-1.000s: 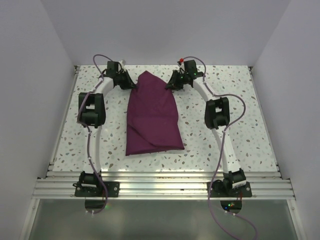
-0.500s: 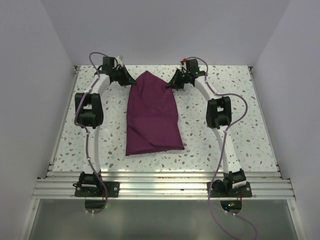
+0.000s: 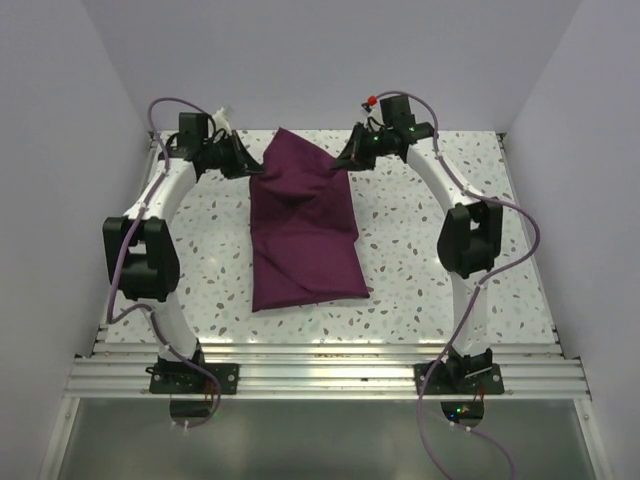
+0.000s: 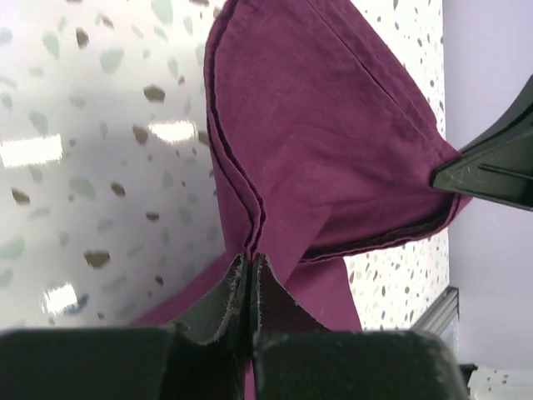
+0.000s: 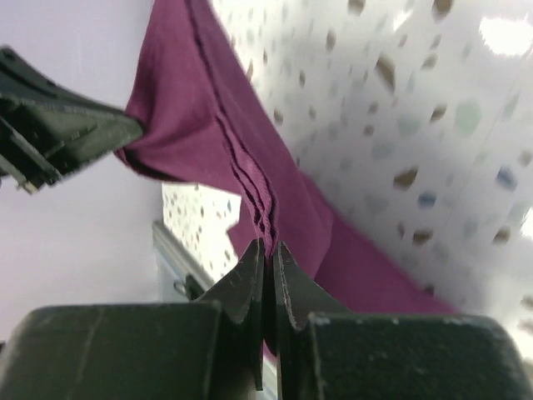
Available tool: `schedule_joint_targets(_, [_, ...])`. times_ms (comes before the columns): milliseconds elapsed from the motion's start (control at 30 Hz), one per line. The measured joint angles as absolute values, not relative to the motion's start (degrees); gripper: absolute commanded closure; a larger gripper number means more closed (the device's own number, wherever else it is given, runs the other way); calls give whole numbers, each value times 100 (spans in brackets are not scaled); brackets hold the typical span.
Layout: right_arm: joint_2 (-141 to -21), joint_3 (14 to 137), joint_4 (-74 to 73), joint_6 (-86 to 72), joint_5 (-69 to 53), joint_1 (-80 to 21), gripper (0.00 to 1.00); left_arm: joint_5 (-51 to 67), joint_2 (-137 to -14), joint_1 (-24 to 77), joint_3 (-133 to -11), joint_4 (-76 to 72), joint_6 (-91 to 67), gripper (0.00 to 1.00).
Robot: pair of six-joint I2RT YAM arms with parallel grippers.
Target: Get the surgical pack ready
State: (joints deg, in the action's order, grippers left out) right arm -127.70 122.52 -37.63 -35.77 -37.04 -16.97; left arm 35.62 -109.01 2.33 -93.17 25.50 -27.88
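Note:
The surgical pack shows as a folded deep-maroon cloth (image 3: pixel 303 235) lying lengthwise on the speckled table, its far end lifted and stretched between both arms. My left gripper (image 3: pixel 251 169) is shut on the cloth's far left corner; in the left wrist view the layered hem (image 4: pixel 241 196) runs straight into the closed jaws of the left gripper (image 4: pixel 251 258). My right gripper (image 3: pixel 345 163) is shut on the far right corner, and the right wrist view shows the cloth (image 5: pixel 208 133) pinched at the tips of the right gripper (image 5: pixel 268 247). No tray, instruments or pads are visible.
White walls stand close at the back and on both sides of the table (image 3: pixel 430 290). An aluminium rail (image 3: pixel 320 372) runs along the near edge, carrying both arm bases. Purple cables loop beside each arm.
Both grippers have closed on the cloth's far corners and lifted them. The far end went from a narrow peak to a wider raised edge. Both elbows swung outward.

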Motion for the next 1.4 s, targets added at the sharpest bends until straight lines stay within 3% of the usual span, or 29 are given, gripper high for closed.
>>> schedule_joint_targets(367, [-11126,10005,-4156,-3076,-3667,-1811,100,3557,-9124,266,-7743,2902,-2781,100])
schedule_joint_targets(900, [-10099,8318,-4412,-2722,-3653,-1813,100,3374,-6967,1035,-5315,3201,-2941,100])
schedule_joint_targets(1400, [-9441,6766,-4329,-2502,-3551,-2397,100,2827,-6589,1044,-4296,3406,-3096,100])
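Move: The left hand holds one end of the purple cloth's far edge; the near edge's left corner lies about 28 cm back towards the robot, some 1 cm left and 17 below it. A loose pointed flap juts roughly 10 cm ahead, 5 right and 3 lower, while the metal rail runs some 39 cm straight back, 17 lower. The right hand holds the other end; its near corner lies about 26 cm back, 8 right and 18 below. Both hands, still pinching the lifted far edge of the purple cloth, carry it back towards the robot together by about 25 cm, over the part lying on the table and towards its near edge, with the fingers staying shut. The left hand first rises a little and then sinks, the right eases down most of the way while drifting some 5 cm to its right so the grips spread; both end roughly 8 cm lower, tipping their fingers about 15 degrees farther down. ##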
